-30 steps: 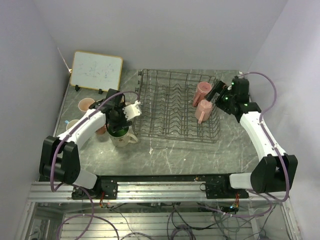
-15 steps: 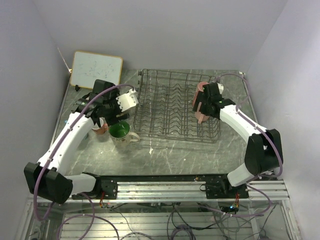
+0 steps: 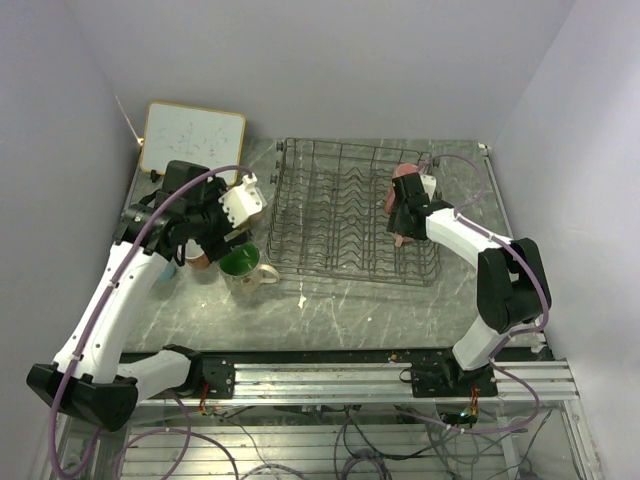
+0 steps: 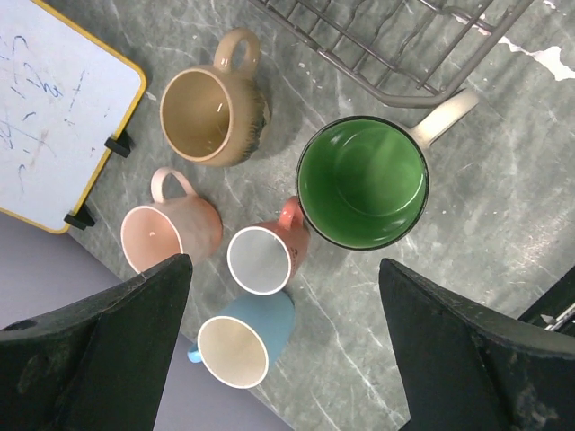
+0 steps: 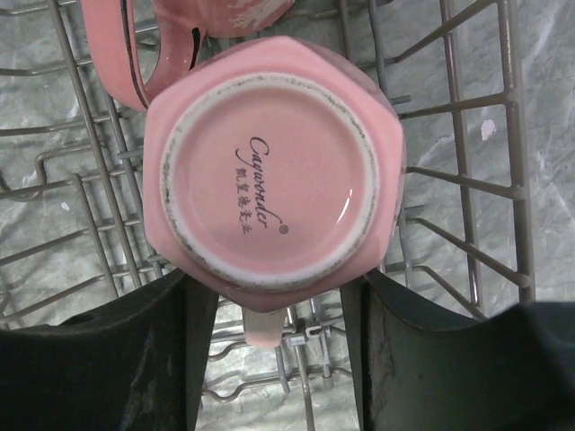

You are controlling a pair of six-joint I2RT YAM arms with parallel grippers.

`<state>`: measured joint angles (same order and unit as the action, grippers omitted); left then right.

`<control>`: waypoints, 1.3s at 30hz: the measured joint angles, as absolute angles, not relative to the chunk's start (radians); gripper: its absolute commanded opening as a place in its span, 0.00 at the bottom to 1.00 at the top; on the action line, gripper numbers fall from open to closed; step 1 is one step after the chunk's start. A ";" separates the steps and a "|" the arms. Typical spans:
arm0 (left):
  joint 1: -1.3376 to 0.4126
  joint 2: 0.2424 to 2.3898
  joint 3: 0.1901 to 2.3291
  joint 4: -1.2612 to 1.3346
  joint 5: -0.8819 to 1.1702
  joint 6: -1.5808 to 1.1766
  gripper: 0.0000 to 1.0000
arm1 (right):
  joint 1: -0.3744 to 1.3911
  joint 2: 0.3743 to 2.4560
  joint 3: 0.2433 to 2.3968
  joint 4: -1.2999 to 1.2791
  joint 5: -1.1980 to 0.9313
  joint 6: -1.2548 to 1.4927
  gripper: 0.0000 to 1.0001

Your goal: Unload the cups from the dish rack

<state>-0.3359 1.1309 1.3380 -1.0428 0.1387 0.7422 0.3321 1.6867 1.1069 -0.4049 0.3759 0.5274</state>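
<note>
Five cups stand on the table under my open left gripper (image 4: 286, 269), which hangs high above them: a tan one (image 4: 211, 112), a pink one (image 4: 166, 235), a salmon one (image 4: 265, 256), a light blue one (image 4: 243, 346) and a green-lined cream one (image 4: 362, 182). In the dish rack (image 3: 330, 215) an upturned pink cup (image 5: 269, 171) shows its stamped base. My right gripper (image 5: 274, 296) is closing on it, with the handle between the fingers. A second pink cup (image 3: 404, 175) sits behind it in the rack.
A wood-framed whiteboard (image 3: 192, 142) leans at the back left, close to the standing cups. The rack's wire corner (image 4: 404, 54) lies just beside the green-lined cup (image 3: 240, 262). Grey walls close in on the left, back and right.
My left gripper opened wider and rose away from the green-lined cup toward the back left. My right gripper swung into the rack and began closing on the front pink cup's handle.
</note>
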 measured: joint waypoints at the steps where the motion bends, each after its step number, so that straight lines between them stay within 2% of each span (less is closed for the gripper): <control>1: -0.336 1.127 1.338 -1.048 0.142 0.738 0.96 | 0.332 1.684 1.098 -0.393 0.378 0.530 0.48; 7: -0.336 1.105 1.338 -1.064 0.160 0.720 0.98 | 0.336 1.663 1.031 -0.331 0.379 0.534 0.34; 14: -0.336 1.088 1.337 -1.065 0.176 0.704 0.98 | 0.348 1.649 0.954 -0.267 0.380 0.533 0.01; 22: -0.336 1.067 1.267 -1.057 0.176 0.702 0.99 | 0.363 1.596 0.955 -0.293 0.389 0.511 0.00; 31: -0.336 1.033 1.219 -1.022 0.189 0.702 0.99 | 0.371 1.442 1.066 -0.347 0.392 0.490 0.00; 39: -0.336 0.921 1.134 -0.889 0.255 0.709 0.99 | 0.449 1.343 1.193 -0.432 0.178 0.543 0.00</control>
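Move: The near pink cup stands upside down in the rack, its middle about 4 cm ahead of the right hand, 2 cm to its right and 3 cm lower; its handle points back at the open fingers. The rear pink cup stands some 8 cm beyond it, 2 cm farther left. The rack's right rim runs about 9 cm right of the hand. From the left hand the near cup lies roughly 45 cm right, 14 cm ahead and 20 cm lower. The near pink cup's handle gets pinched as the right hand eases about 2 cm back and down, fingers closing on it. With grip effort raised, the hand then lifts some 18 cm, finally sweeping 8 cm left while the fingers tip up and the wrist rolls and turns counter-clockwise. The open, empty left hand backs off about 2.5 cm, dipping and rising again. ##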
